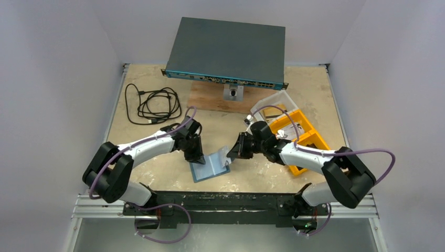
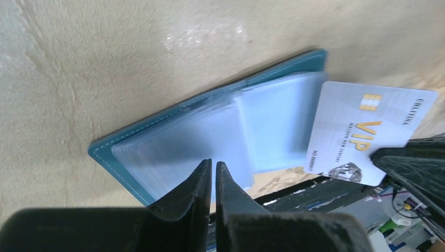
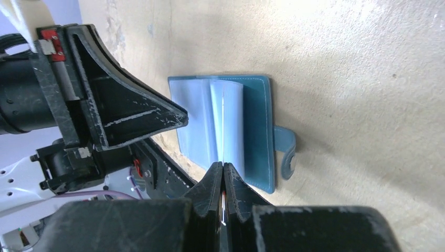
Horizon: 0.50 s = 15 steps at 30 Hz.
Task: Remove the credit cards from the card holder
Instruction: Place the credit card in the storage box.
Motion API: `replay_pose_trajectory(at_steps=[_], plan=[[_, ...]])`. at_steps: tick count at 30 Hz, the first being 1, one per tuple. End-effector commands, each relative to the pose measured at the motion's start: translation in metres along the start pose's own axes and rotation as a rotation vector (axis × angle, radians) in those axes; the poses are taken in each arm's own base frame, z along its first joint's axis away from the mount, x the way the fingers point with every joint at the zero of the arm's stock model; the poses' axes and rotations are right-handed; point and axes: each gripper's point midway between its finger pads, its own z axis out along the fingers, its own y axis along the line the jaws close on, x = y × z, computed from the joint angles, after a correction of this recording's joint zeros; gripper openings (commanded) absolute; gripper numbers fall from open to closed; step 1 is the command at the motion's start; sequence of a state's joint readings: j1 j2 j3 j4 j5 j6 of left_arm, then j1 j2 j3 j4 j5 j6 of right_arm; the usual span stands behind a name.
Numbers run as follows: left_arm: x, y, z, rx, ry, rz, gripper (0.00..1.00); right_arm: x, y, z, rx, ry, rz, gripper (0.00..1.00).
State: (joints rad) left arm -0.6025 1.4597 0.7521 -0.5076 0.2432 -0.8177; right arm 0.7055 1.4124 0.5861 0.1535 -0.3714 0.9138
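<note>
The teal-blue card holder [image 1: 209, 168] lies open on the table between the arms, its clear pockets [image 2: 210, 136] facing up and its snap tab [image 3: 286, 149] out to one side. My left gripper [image 2: 214, 164] is shut with nothing between its jaws, tips over the holder's pockets. My right gripper [image 3: 223, 165] is shut on a silvery credit card [image 2: 362, 131] marked VIP. The card is out of the pockets, just off the holder's edge. It shows edge-on [image 3: 224, 126] in the right wrist view. No other credit cards are visible.
A grey network switch [image 1: 225, 50] stands on a wooden board [image 1: 210, 97] at the back. A coiled black cable [image 1: 152, 105] lies at the back left. A clear tub [image 1: 273, 105] and an orange bin [image 1: 302, 136] sit behind my right arm.
</note>
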Motion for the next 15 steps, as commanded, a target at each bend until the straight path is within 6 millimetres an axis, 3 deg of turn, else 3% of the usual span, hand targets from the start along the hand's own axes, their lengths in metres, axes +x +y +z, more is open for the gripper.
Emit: replay_pose_trajectory(at_steps=[1, 7, 15], plan=[[-0.029, -0.031, -0.04, 0.071, -0.131, 0.093, 0.14, -0.026, 0.015, -0.019, 0.027, -0.106, -0.019, 0.0], [-0.033, -0.045, -0.078, 0.115, -0.188, 0.162, 0.47, -0.055, 0.004, -0.057, 0.105, -0.253, 0.043, 0.0], [-0.027, -0.049, -0.099, 0.149, -0.211, 0.214, 0.57, -0.093, -0.026, -0.122, 0.265, -0.476, 0.151, 0.0]])
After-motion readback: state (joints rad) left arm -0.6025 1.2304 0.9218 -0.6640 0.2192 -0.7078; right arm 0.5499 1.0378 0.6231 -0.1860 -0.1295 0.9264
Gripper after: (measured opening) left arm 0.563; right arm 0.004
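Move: The storage box (yellow) has its middle some 25 cm to the right of the right hand, which holds the card, and about 7 cm ahead, 5 cm lower. From that hand the clear tray lies roughly 19 cm ahead and 16 cm right, and the card holder about 8 cm left, 3 cm back and 6 cm below. From the left hand the storage box is about 36 cm right and 8 cm ahead. Still pinching the VIP card, already clear of the card holder, the right hand carries it right, up and forward towards the storage box, about 8 cm rightward and 6 cm up, the wrist turning some 20 degrees clockwise. The left hand rises about 10 cm off the holder, edging forward and tipping its fingers forward while they open past half. ##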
